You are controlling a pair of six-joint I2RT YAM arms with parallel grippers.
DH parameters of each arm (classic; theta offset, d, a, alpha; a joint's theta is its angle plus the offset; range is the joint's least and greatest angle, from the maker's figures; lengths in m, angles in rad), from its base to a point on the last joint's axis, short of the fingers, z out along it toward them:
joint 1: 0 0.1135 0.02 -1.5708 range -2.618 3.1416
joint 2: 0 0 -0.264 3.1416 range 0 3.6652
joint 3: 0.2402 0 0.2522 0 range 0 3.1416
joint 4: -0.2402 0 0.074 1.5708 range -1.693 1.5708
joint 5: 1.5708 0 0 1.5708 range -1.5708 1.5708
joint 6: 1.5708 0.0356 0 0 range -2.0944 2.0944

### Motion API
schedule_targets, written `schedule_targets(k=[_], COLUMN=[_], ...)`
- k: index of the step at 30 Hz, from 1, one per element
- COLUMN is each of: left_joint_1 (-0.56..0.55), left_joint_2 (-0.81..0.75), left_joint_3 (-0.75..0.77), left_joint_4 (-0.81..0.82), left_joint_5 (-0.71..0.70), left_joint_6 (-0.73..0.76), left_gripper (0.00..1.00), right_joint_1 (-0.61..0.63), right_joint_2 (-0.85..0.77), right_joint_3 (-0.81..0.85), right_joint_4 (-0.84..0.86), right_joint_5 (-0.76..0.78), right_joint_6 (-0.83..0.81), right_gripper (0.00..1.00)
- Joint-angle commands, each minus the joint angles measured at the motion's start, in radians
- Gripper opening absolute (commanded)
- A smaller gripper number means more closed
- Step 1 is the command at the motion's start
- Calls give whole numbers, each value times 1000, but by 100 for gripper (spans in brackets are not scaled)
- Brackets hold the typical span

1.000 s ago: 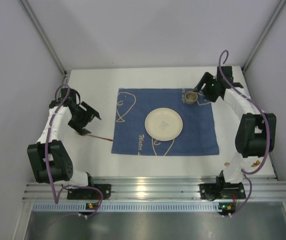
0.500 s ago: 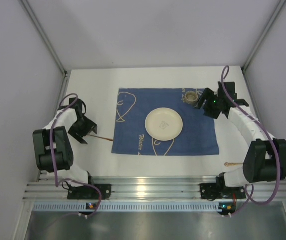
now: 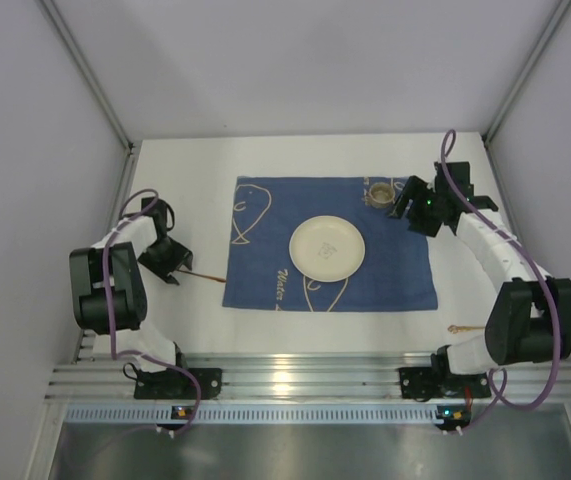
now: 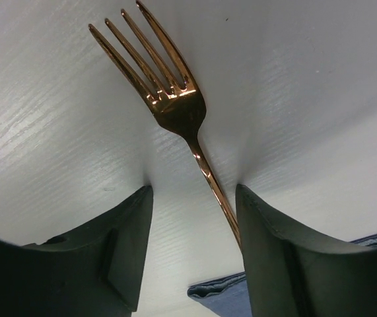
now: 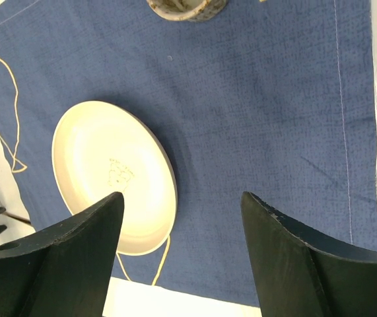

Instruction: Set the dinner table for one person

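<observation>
A copper fork (image 4: 175, 109) lies on the white dinner table (image 3: 190, 165), left of the blue placemat (image 3: 405, 270). My left gripper (image 4: 193, 191) is low over the fork, open, its jaws straddling the handle, which runs close along the right finger (image 4: 274, 251). From above, the left gripper (image 3: 168, 260) covers the fork's head and the fork's handle (image 3: 208, 277) pokes out toward the mat. A cream plate (image 3: 327, 247) sits mid-mat and a small cup (image 3: 380, 192) stands at the mat's back. My right gripper (image 3: 407, 205) hovers open and empty just right of the cup, above the mat (image 5: 261, 112).
A second thin utensil (image 3: 462, 327) lies on the white table near the right arm's base. The plate (image 5: 112, 175) and the cup (image 5: 187, 6) show in the right wrist view. Grey walls close in the back and both sides.
My left gripper has dropped down over the fork and its jaws have narrowed around the handle. My right gripper has moved toward the front of the table, then stayed still.
</observation>
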Motion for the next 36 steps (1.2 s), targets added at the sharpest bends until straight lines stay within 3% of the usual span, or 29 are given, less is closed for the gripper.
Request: schedule_targets(k=[1, 6, 9, 10, 16, 27, 31, 36], left_joint_1=[4, -3, -11, -14, -15, -66, -147, -325], left_joint_2=[20, 51, 65, 72, 75, -73, -78, -32], left_joint_3=[-15, -19, -18, -18, -35, 45, 128, 279], left_joint_4=[49, 63, 70, 73, 80, 50, 38, 21], left_joint_5=[-30, -30, -28, -30, -45, -85, -113, -133], left_joint_6=[-16, -25, -26, -26, -14, 141, 188, 263], left_gripper=[56, 42, 28, 20, 0, 0, 0, 0], right_joint_1=[0, -8, -11, -12, -23, -25, -26, -25], right_joint_2=[12, 18, 22, 23, 40, 65, 51, 17], right_joint_3=[65, 62, 56, 56, 68, 97, 102, 86], right_joint_4=[-3, -11, -9, -9, -13, -5, -5, -6], right_joint_5=[6, 1, -3, -3, -14, -35, -39, -37], right_joint_6=[-29, -38, -38, -40, -45, -38, -31, -25], right_gripper=[72, 71, 71, 71, 70, 70, 70, 74])
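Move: Between the left hand's open fingers, almost at their own height, the fork lies crosswise on the table, its middle about 1 cm ahead and 2 cm right of that hand, tines to the left. The middle of the blue placemat is some 37 cm right and 8 cm ahead; the plate on it is about 37 cm right and 7 cm ahead. From the right hand the fork is roughly 51 cm left, 7 cm back and 13 cm below. Creeping barely 1.5 cm forward and a touch right at table level, the left hand shuts its fingers on the fork's handle just behind the head, then pauses. Still pinching, it lifts about 6 cm while swinging forward and right towards the placemat's left edge, turning some 25 degrees clockwise and tipping the fingers slightly forward. ##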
